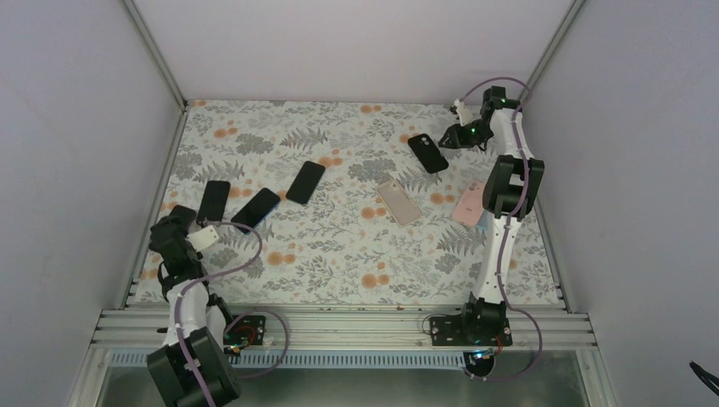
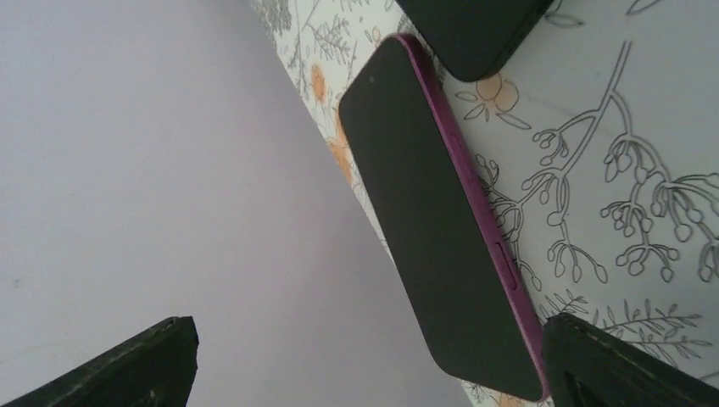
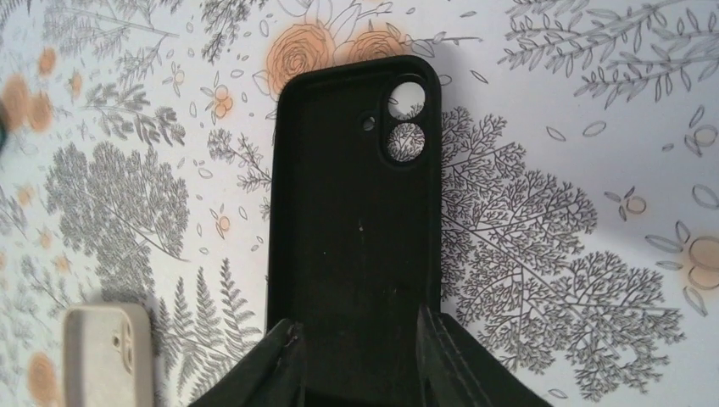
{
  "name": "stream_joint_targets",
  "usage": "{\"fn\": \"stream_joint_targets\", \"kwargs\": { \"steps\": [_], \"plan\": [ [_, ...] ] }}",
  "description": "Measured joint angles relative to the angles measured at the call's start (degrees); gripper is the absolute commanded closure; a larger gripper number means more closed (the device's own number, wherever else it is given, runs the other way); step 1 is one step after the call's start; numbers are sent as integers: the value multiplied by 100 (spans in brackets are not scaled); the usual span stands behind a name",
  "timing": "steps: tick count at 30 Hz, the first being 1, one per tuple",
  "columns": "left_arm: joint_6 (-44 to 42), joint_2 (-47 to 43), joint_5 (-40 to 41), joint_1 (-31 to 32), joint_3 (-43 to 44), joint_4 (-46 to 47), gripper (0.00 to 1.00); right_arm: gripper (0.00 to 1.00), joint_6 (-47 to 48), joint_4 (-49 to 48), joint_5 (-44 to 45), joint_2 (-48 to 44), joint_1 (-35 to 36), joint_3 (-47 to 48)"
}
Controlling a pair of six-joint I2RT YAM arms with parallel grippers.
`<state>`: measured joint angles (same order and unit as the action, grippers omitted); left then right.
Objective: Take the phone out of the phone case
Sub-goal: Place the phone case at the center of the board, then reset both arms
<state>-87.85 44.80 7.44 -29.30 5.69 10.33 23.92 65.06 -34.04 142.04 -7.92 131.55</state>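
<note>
A dark phone (image 2: pixel 441 229) with a purple rim lies screen-up on the floral table, close to the left wall (image 1: pixel 214 199). My left gripper (image 2: pixel 366 326) hovers just short of its near end (image 1: pixel 206 222), jaws wide apart and holding nothing. An empty black phone case (image 3: pixel 356 212) lies inside-up at the back right (image 1: pixel 428 153), its camera holes at the far end. My right gripper (image 3: pixel 358 326) sits over the case's near end (image 1: pixel 448 140). Its fingers (image 3: pixel 271 365) are parted a little and the case floor shows between them.
Three more dark phones (image 1: pixel 256 208) (image 1: pixel 305 182) lie right of the purple-rimmed one; the end of one shows in the left wrist view (image 2: pixel 475 34). A beige case (image 1: pixel 398 201) (image 3: pixel 106 356) and a pink case (image 1: pixel 469 203) lie mid-right. Grey walls enclose the table.
</note>
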Motion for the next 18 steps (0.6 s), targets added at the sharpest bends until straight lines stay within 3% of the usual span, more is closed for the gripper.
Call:
{"fn": "stream_joint_targets", "kwargs": {
  "steps": [2, 11, 18],
  "plan": [
    [-2, -205, -155, -20, 254, -584, 0, 43, 7, 11, 0, -2, 0, -22],
    [149, -968, -1270, -37, 1897, -2959, 0, 1, 2, -26, 28, -481, 4, -476],
    [1333, -179, -1884, -173, 3646, -3851, 0, 0, 243, -254, 68, -1836, 72, -968]
  ]
}}
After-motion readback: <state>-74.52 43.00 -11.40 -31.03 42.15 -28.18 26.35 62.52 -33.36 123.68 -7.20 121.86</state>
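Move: The black phone case lies flat just beyond the right hand's fingertips, some 4 cm to its left, 1 cm nearer and 3 cm below. From that hand the beige case is about 19 cm back and 14 cm left, the pink case 20 cm back and 12 cm right. The purple-edged phone lies roughly 5 cm ahead of the left hand and 1 cm left, 2 cm below; a black phone is about 11 cm ahead and 10 cm right of that hand. The right fingers finish opening, then rise about 11 cm off the case while the open left hand rises some 16 cm. ##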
